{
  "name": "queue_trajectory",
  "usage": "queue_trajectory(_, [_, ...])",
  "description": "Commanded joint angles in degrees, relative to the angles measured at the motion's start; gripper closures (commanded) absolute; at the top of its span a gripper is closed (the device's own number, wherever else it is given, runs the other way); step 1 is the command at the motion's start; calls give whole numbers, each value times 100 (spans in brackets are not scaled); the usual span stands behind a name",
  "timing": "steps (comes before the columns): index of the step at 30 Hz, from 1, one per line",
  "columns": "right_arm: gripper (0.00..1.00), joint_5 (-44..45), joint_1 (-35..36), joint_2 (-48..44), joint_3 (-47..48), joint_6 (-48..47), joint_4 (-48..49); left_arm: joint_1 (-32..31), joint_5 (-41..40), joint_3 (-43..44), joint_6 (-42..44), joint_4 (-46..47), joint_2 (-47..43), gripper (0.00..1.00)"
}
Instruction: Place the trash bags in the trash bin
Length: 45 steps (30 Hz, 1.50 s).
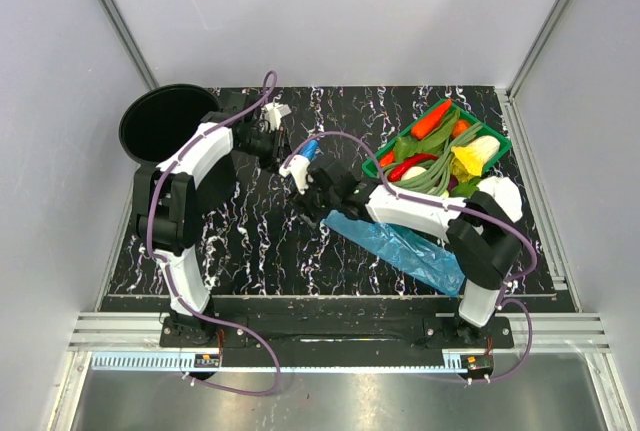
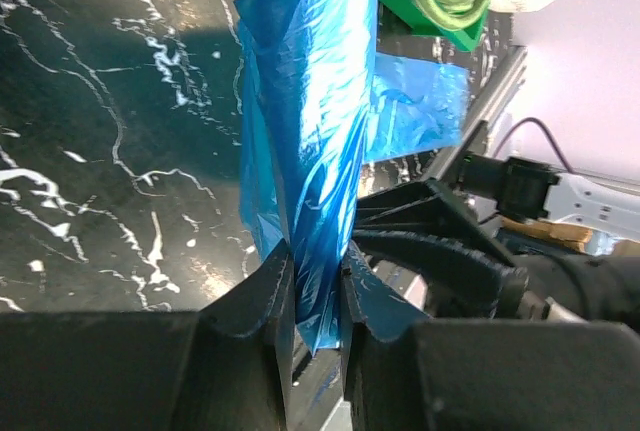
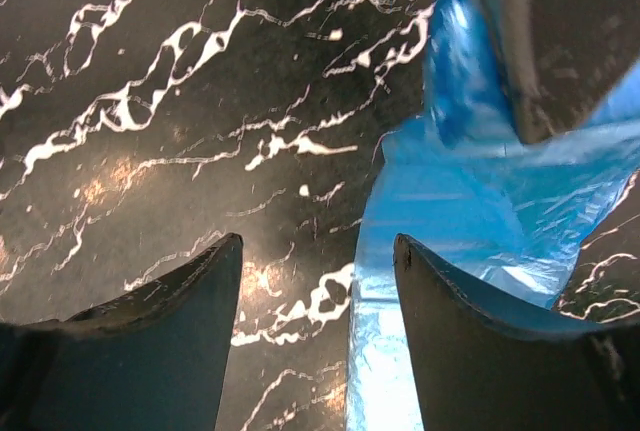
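Observation:
My left gripper (image 2: 315, 286) is shut on a rolled, wrinkled blue trash bag (image 2: 310, 121), which sticks out from its jaws above the table. From the top, this bag (image 1: 306, 150) hangs mid-table, right of the black trash bin (image 1: 165, 123) at the far left corner. A second blue trash bag (image 1: 405, 248) lies flat on the table under my right arm, and shows as a sheet (image 2: 418, 106) in the left wrist view. My right gripper (image 3: 318, 251) is open just beside the held bag, with blue film (image 3: 450, 211) under its right finger and nothing between the fingers.
A green tray (image 1: 497, 148) of vegetables stands at the far right. The table (image 1: 250, 241) is black marble-patterned, with grey walls on three sides. My two grippers are close together mid-table, with the right gripper's black fingers (image 2: 430, 246) right next to the left one's.

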Motion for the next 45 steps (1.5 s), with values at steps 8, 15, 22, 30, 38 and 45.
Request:
queue_trajectory(8, [31, 2908, 458, 116, -419, 251, 1568, 47, 851, 130, -1164, 534, -330, 100])
queue_trajectory(15, [32, 3297, 564, 336, -533, 154, 1920, 47, 922, 131, -1269, 595, -339, 100])
queue_trajectory(22, [42, 3420, 599, 460, -541, 93, 2008, 47, 1010, 69, -1375, 745, -366, 100])
queue_trajectory(30, [93, 3307, 599, 302, -612, -13, 1868, 47, 878, 34, -1130, 614, -383, 100])
queue_trajectory(38, [100, 1517, -146, -366, -717, 399, 1104, 47, 88, 490, 171, -283, -471, 100])
queue_trajectory(45, [100, -23, -886, -420, -735, 558, 603, 47, -414, 307, 839, -442, -717, 100])
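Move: The left hand still holds the blue trash bag's end. The hanging stretch that the open right hand goes for lies about 5 cm ahead of that hand, 2 cm right and 2 cm below; from the left hand, some 8 cm back, 7 cm right and 7 cm down. From the right hand, the green basket's middle is roughly 14 cm ahead and 29 cm right, at table level. The bin stands some 22 cm left of the left hand, about level fore-and-aft. Forward about 5 cm, slightly right and down, the open right hand reaches for the hanging bag, its wrist turning some 30 degrees, partly clockwise, and shuts its fingers on the bag. It then draws rightward and up, roughly 3 cm each way. The left hand keeps its pinch, rising about 3 cm and edging right, then easing back left at the end. ##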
